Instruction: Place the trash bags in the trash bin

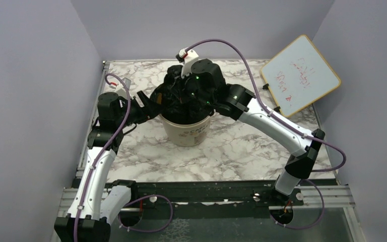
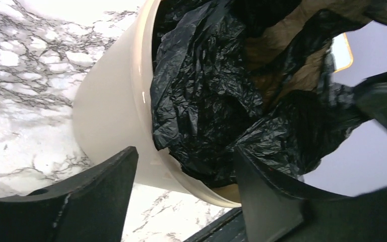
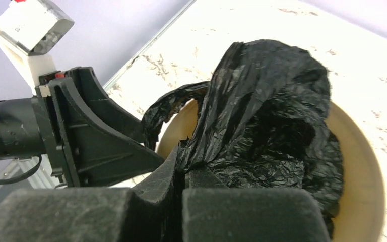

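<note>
The beige trash bin [image 1: 187, 132] stands mid-table, with lettering on its side. A crinkled black trash bag [image 1: 184, 93] bulges out of its mouth; it also shows in the left wrist view [image 2: 201, 91] and the right wrist view [image 3: 267, 116]. My right gripper [image 1: 185, 97] is over the bin, shut on a fold of the bag [image 3: 184, 161]. My left gripper [image 1: 151, 103] is open at the bin's left rim [image 2: 146, 91], one finger [image 2: 98, 194] outside the wall, the other [image 2: 262, 191] over the bag inside.
A white board with a yellow frame [image 1: 301, 75] leans at the back right corner. Purple cables run along both arms. The pale lavender walls close in on the left, back and right of the marble table [image 1: 242, 146].
</note>
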Tool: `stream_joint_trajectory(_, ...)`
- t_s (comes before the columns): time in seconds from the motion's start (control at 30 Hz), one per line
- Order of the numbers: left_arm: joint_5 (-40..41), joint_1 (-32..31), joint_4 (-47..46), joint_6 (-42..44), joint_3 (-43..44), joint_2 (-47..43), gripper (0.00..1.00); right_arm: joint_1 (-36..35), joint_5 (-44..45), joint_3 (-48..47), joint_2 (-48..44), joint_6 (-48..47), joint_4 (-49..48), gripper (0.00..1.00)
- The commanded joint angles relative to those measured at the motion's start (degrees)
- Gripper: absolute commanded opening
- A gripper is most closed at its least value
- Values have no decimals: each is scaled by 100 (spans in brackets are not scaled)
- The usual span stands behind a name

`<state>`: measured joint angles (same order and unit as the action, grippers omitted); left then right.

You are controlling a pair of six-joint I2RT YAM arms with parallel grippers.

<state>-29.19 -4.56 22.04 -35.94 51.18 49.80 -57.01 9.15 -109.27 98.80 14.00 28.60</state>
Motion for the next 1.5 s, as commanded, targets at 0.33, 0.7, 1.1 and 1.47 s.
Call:
stream_joint_trajectory(0.33,-101,25,153,643,352,500,43,1798,-1154,1415,-1155,277,11,1)
stream_joint_trajectory(0.7,-807,25,427,1753,1100,1609,37,2443,-1029,1539,-1085,121,632,1)
stream_joint_trajectory(1.1,-1507,-51,226,1444,1379,2090,19,2482,-965,2491,-1728,260,563,1)
stream_joint_trajectory(1.47,116,-467,263,-13,2058,2186,0,2500,-621,2712,-2128,224,716,2)
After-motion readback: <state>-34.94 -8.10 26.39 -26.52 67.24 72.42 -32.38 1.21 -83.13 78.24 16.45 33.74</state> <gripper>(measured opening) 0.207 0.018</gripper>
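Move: The left hand, open, has the black bag's edge on the bin's left rim about 3 cm ahead, 3 cm to its right and 3 cm below; the bin's mouth centres some 12 cm to its right, 4 ahead and 3 down. The right hand already holds another part of the bag's edge and takes it to the bin's right rim, roughly 16 cm to its right, 1 back and 10 below, with the mouth centre about 4 cm right, 1 back and 10 below. The left fingers close and pinch the bag's edge against the bin's left rim as that hand works about 5 cm forward, then some 3 cm right, turning clockwise. The right hand, still shut on the bag, rises slightly, then sweeps about 20 cm right across the bin's mouth, sinking and reaching forward, before easing back and up a little at the right rim, turned nearly 20 degrees clockwise. ##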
